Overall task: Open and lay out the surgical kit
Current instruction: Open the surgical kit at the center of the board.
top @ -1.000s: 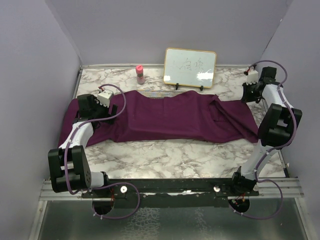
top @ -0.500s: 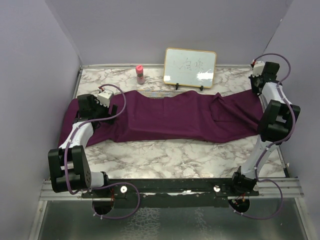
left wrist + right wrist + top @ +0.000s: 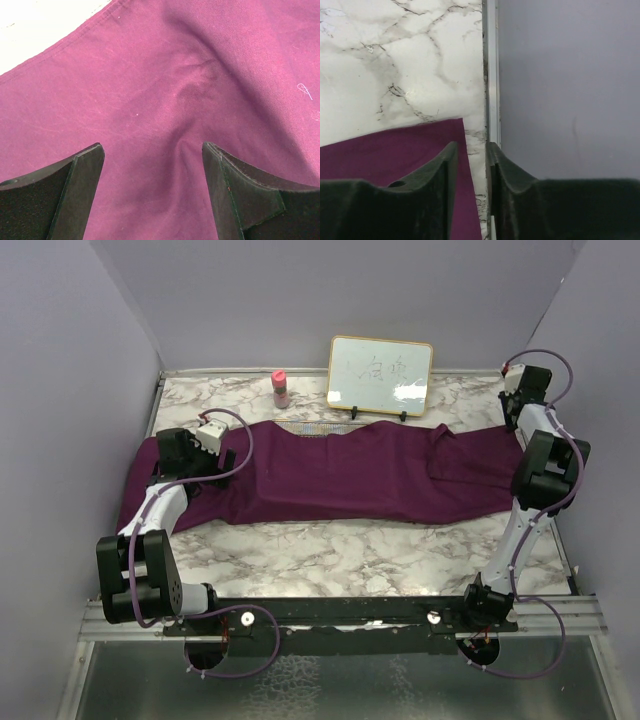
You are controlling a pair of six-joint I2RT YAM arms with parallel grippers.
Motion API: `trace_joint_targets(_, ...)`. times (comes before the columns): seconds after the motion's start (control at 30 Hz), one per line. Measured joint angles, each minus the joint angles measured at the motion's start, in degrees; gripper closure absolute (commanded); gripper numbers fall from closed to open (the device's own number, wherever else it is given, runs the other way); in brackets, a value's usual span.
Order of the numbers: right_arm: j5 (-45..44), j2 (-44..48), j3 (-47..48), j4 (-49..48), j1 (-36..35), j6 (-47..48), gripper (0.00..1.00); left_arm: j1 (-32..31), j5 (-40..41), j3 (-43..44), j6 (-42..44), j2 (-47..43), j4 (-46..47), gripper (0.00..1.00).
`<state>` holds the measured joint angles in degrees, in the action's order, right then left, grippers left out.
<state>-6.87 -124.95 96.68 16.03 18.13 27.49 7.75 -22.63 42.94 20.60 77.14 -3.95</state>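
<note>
The surgical kit shows as a dark purple cloth (image 3: 350,475) spread left to right across the marble table; its contents are hidden under it, apart from a thin silvery strip (image 3: 312,426) at its far edge. My left gripper (image 3: 228,462) hovers over the cloth's left end. In the left wrist view it (image 3: 152,192) stands wide open over a soft fold of cloth (image 3: 190,95). My right gripper (image 3: 520,412) is at the cloth's right end by the side wall. Its jaws (image 3: 470,165) are slightly parted, and the cloth's corner (image 3: 395,150) lies flat on the marble below.
A framed whiteboard (image 3: 380,375) and a pink-capped bottle (image 3: 281,388) stand at the back. The right wall (image 3: 565,90) and its metal rail (image 3: 491,75) run right beside my right fingers. Bare marble (image 3: 350,550) lies in front of the cloth.
My right arm has moved right and back toward the wall, drawing the cloth's right end out flatter. Its jaws have gone from shut to slightly parted. The left arm has not moved.
</note>
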Motion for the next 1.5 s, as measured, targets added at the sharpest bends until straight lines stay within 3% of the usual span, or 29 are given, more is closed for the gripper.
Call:
trace_joint_targets(0.27, 1.8, 2.0, -1.6, 0.2, 0.0, 0.4, 0.54, 0.0, 0.2, 0.0, 0.2, 0.1, 0.0, 0.18)
trace_joint_targets(0.63, 27.0, 23.6, -15.2, 7.3, -0.1, 2.3, 0.53, -0.1, 0.2, 0.0, 0.1, 0.1, 0.0, 0.18)
trace_joint_targets(0.8, 35.1, 27.6, -21.6, 9.2, -1.4, 2.3, 0.53, -0.4, 0.2, 0.0, 0.1, 0.1, 0.0, 0.18)
trace_joint_targets(1.07, 36.1, 28.5, -32.7, 9.2, -10.8, 2.2, 0.53, -0.4, 0.2, 0.0, 0.1, 0.1, 0.0, 0.18)
trace_joint_targets(1.5, 31.5, 26.6, -34.6, 5.3, -15.6, 1.7, 0.45, -0.4, 0.2, 0.0, 0.2, 0.1, 0.0, 0.18)
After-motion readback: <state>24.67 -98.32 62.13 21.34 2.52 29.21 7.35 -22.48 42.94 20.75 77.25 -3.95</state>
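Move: The folded-over edge on the right part of the surgical kit's purple wrap lies about 25 cm left of the right hand, 13 cm back and roughly 2 cm below it. The wrap's far right corner is right at that hand's fingertips, about 1 cm ahead and 1 cm left; the whiteboard stands some 41 cm left and 8 cm farther out. From the left hand the folded edge is about 66 cm right, 3 cm ahead and 5 cm lower. The spread-out corner of the wrap is left behind at the right rim of the table as the right hand, already letting it go, opens wider to about half. The hand arcs some 25 cm left and 13 cm back, rising about 8 cm and sinking again just above the folded edge, while the wrist turns some 35 degrees counter-clockwise and rolls its left side up. ##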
